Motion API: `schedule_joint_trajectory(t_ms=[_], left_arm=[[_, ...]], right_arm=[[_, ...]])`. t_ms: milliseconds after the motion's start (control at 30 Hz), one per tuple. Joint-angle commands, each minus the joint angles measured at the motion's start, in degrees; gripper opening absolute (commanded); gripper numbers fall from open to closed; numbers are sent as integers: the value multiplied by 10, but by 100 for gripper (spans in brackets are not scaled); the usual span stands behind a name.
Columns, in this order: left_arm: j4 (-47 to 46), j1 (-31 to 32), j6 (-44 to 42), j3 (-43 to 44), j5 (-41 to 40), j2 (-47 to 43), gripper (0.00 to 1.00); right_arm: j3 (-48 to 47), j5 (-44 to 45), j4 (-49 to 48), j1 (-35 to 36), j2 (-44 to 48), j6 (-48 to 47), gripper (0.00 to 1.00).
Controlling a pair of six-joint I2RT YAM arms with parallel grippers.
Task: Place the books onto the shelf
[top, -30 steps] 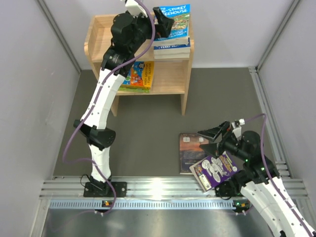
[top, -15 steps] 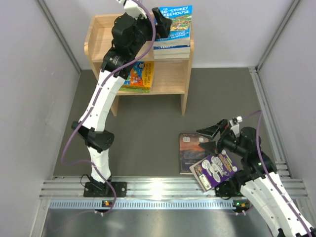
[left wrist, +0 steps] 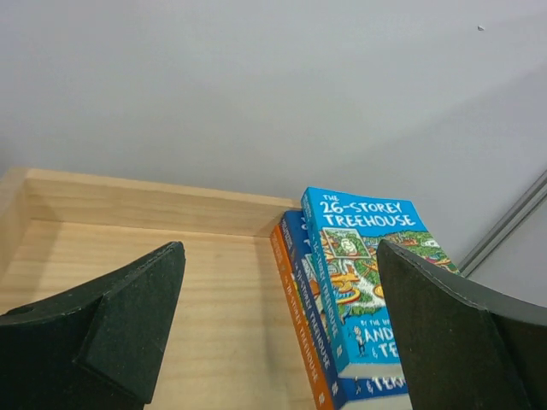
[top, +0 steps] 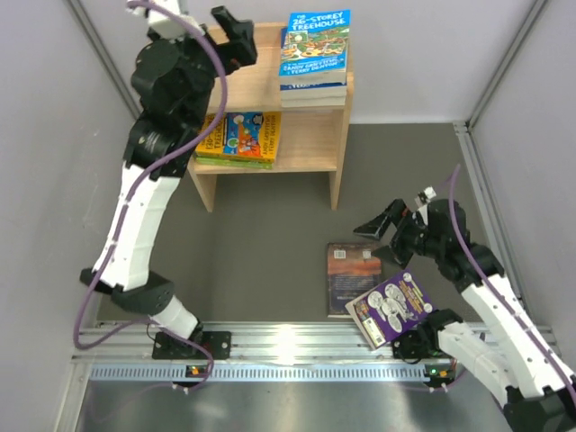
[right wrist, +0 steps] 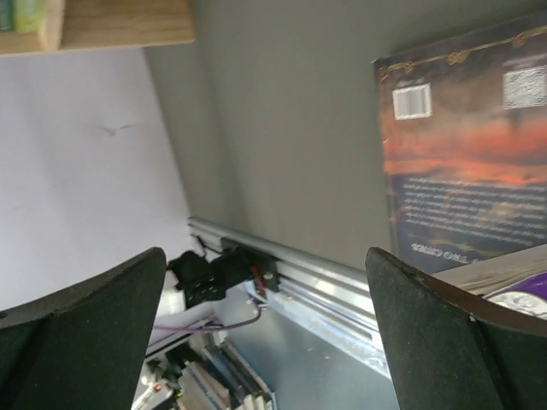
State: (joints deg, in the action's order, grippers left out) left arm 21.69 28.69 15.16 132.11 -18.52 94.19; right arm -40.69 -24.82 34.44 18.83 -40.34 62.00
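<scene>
The light wooden shelf (top: 317, 135) stands at the back. A stack of books with a blue cover uppermost (top: 314, 49) lies on the right of its top tier, and yellow and green books (top: 238, 137) lie on the lower tier. My left gripper (top: 231, 32) hovers open over the top tier's left half, empty; its wrist view has the blue stack (left wrist: 359, 273) between the fingers, partly behind the right one. A dark brown book (top: 353, 277) lies on the floor with a purple book (top: 390, 309) partly over its near right corner. My right gripper (top: 383, 236) hangs open and empty above them.
An aluminium rail (top: 288, 340) runs along the near edge, under the purple book's front. Grey walls close in on the left, back and right. The right wrist view has the brown book (right wrist: 466, 162), the rail (right wrist: 325, 278) and a corner of the shelf (right wrist: 120, 21).
The left arm swung left and back from the blue stack, uncovering the lower-tier books. The right gripper shifted slightly at about the same height. Both stayed open.
</scene>
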Motion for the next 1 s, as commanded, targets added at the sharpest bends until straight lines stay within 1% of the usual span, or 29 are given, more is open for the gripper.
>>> schedule_joint_trajectory(t_ms=[0,33,67,100,133,167,200,233,267,300,333,367,400,433,467,500,533,567,600,667,733,833,867,900,967], left_arm=[[27,3,6,-65,-48,-87,99],[39,3,16,-87,-48,-126,99],[51,3,44,-112,-45,-147,99],[79,3,59,-170,-37,-168,99],[92,4,73,-202,-4,-209,99],[112,5,106,-234,13,-226,99],[146,6,126,-301,36,-243,99],[161,8,147,-337,56,-273,99],[169,15,186,-374,107,-287,99],[172,22,203,-451,131,-300,99],[171,32,221,-488,169,-320,99],[170,57,250,-521,182,-328,99],[155,69,261,-588,208,-338,99],[137,79,272,-619,231,-339,99],[121,98,296,-676,257,-341,99],[94,105,306,-711,283,-341,99],[36,109,319,-744,311,-337,99],[10,117,345,-772,332,-333,99],[-11,126,355,-820,351,-317,99],[-58,149,377,-862,358,-296,99],[-74,169,383,-875,359,-256,99],[-124,180,401,-878,402,-187,99],[-165,184,406,-878,408,-170,99],[-177,190,408,-875,415,-133,99],[-200,208,416,-856,419,-93,99]], right_arm=[[-90,71,104,-9,-64,-110,100],[-105,84,118,-10,-94,-119,100],[-118,113,130,-9,-110,-132,100],[-144,130,161,-9,-125,-138,100],[-159,150,180,-9,-161,-153,100],[-175,191,201,-9,-181,-163,100],[-202,211,235,-10,-202,-173,100],[-214,229,250,-9,-242,-183,100],[-224,245,260,-8,-261,-201,100],[-236,263,271,-9,-280,-210,100],[-238,266,273,-9,-307,-223,100],[-238,264,270,-9,-318,-226,100],[-232,261,262,-9,-336,-231,100],[-229,260,259,-8,-344,-235,100],[-221,262,256,-8,-358,-238,100],[-215,265,253,-8,-358,-239,100],[-210,267,251,-8,-368,-243,100],[-203,267,246,-8,-373,-244,100],[-188,262,236,-9,-378,-245,100],[-170,234,217,-7,-391,-247,100],[-141,214,184,-5,-406,-249,100],[-112,189,151,-2,-428,-250,99],[-106,184,136,-1,-432,-248,99],[-92,179,127,2,-439,-247,99],[-80,156,96,4,-446,-246,98]])
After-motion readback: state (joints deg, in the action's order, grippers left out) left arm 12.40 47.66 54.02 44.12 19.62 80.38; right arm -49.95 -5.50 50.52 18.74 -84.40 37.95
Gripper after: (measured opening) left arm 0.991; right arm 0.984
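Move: Below the open right hand, some 19 cm down, 3 cm nearer the base and about 1 cm to its left, lies the brown book. The purple book overlaps its near right corner, about 10 cm back and 8 cm right of the hand. The shelf's middle is about 26 cm ahead and 22 cm left of the right hand, at roughly its height. From the left hand, still over the shelf, the brown book is about 26 cm back, 23 cm right and 59 cm down. Swinging back off the shelf, the open left hand drops about 50 cm and comes some 25 cm back, going briefly left and then right, while its wrist tips 80 degrees to point down just left of the brown book. The open right hand sinks about 17 cm and shifts some 7 cm right to the brown book's right edge, beside the purple book's far corner, reaching out 5 cm before drawing back and turning its fingers straight down. ##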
